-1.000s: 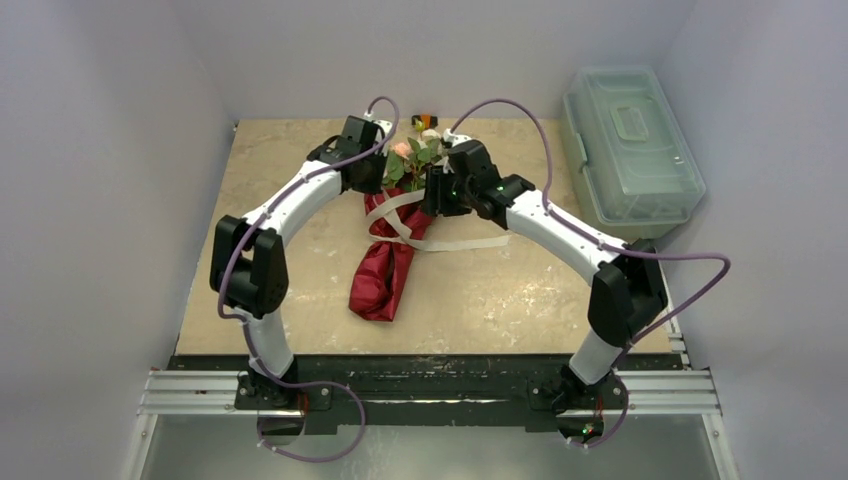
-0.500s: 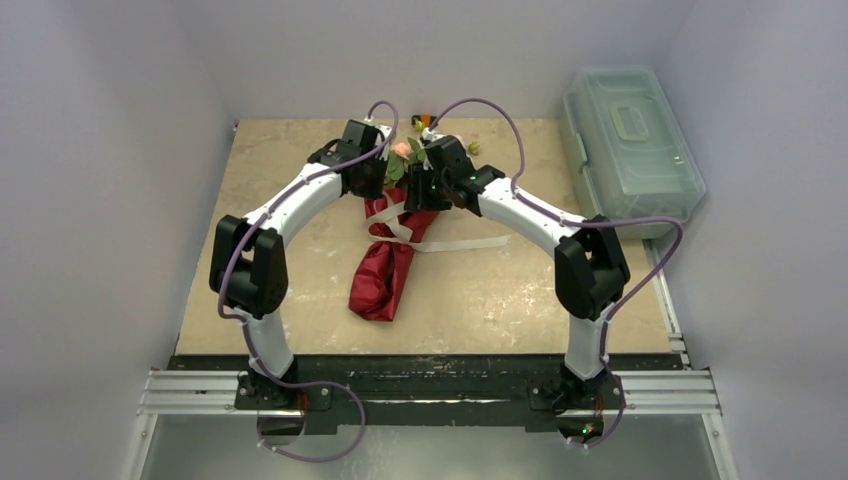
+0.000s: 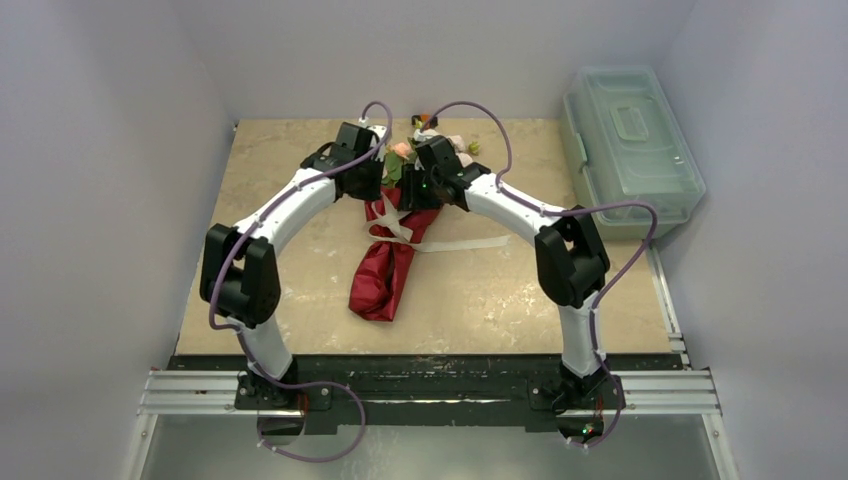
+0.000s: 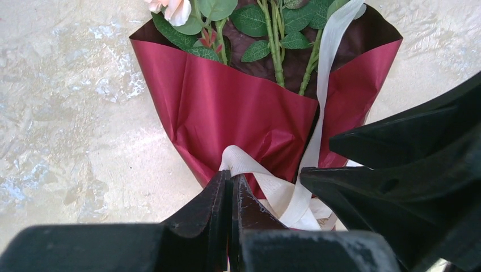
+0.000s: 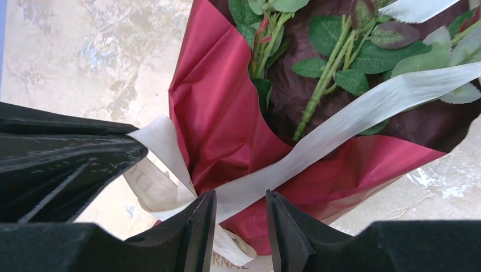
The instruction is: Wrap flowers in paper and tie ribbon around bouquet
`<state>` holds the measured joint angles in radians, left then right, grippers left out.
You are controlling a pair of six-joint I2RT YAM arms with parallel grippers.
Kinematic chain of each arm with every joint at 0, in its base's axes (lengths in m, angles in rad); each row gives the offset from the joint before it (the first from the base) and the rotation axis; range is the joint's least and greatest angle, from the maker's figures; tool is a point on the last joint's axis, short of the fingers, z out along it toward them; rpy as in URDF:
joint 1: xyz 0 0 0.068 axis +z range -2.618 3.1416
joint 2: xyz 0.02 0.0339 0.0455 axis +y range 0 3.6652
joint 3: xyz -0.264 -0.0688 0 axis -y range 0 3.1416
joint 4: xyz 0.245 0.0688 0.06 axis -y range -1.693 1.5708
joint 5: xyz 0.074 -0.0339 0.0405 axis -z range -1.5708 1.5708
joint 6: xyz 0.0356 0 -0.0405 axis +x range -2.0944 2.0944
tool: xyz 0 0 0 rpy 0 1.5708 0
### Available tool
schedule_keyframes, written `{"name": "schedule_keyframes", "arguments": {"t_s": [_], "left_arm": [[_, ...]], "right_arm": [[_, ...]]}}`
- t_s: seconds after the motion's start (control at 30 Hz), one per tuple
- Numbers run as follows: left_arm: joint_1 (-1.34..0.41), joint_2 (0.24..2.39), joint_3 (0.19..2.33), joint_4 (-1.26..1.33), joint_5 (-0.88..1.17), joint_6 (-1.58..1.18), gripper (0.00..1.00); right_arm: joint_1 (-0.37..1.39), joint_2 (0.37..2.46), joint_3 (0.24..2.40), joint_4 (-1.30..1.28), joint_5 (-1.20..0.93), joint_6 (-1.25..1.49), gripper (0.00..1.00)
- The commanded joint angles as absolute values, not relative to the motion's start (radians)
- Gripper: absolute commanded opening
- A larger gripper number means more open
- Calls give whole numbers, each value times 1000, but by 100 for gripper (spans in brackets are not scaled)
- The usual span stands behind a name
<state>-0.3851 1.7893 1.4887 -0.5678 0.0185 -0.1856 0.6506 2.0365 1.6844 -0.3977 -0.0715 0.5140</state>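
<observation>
The bouquet point(image 3: 384, 272) lies on the table, a red paper point(image 4: 238, 107) cone with green stems and leaves of the flowers point(image 4: 276, 51) showing at its open far end. A cream ribbon point(image 4: 256, 170) crosses the cone's middle, and one tail trails right across the table point(image 3: 470, 243). My left gripper point(image 4: 231, 177) is shut on a loop of that ribbon at the cone's left side. My right gripper point(image 5: 241, 198) stands open just right of it, a ribbon strand point(image 5: 340, 122) running between its fingers over the paper point(image 5: 221, 113).
A clear lidded plastic box point(image 3: 630, 140) stands at the back right beside the table. The bouquet's blooms point(image 3: 428, 122) lie at its far end. Both wrists crowd together over the cone's upper part, and the tan tabletop point(image 3: 290, 270) is bounded by white walls.
My right arm has swung left and closer to the bouquet, and its jaws have narrowed around the ribbon strand. The left gripper has kept its hold in place.
</observation>
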Motion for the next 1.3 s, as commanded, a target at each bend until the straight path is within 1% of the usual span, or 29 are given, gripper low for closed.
{"name": "schedule_keyframes", "arguments": {"t_s": [0.0,0.23,0.4,0.5,0.63,0.77,0.93,1.1,1.27], "left_arm": [[-368,1722,1474,-511,17,-212,0],[-359,1716,1477,-501,28,-212,0],[-356,1726,1479,-506,37,-209,0],[-356,1726,1477,-508,43,-207,0],[-354,1729,1479,-511,43,-204,0],[-354,1733,1479,-510,50,-205,0],[-354,1735,1482,-510,53,-206,0],[-354,1739,1484,-509,52,-209,0],[-353,1743,1486,-509,43,-212,0]], "right_arm": [[657,2026,1706,-385,-121,501,45],[658,2028,1704,-394,-149,475,44],[656,1988,1722,-431,-137,384,47],[656,1962,1727,-471,-129,281,52],[657,1884,1634,-419,-102,244,63],[665,1856,1583,-368,-153,237,67],[683,1875,1598,-364,-171,212,75],[695,1933,1655,-396,-182,195,75],[708,1969,1682,-407,-186,186,74]]}}
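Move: Just behind and below the right hand lies the ribbon knot on the wrapped bouquet, some 4 cm back, level sideways and about 7 cm down. The flowers are about 12 cm ahead of this hand, 4 cm to its right and 5 cm below; the loose ribbon tail on the table has its middle roughly 5 cm back, 10 cm right and 8 cm down. From the left hand, shut on the ribbon, the knot is about 6 cm back, 6 cm right and 8 cm below. Backing about 3 cm to come over the knot, the right hand spreads its half-open fingers to about three quarters and turns some 20 degrees counter-clockwise; it dips right, lifts about 5 cm, then sinks again while swinging left. The left hand rises a centimetre early on, then stays, keeping its pinch on the ribbon. ##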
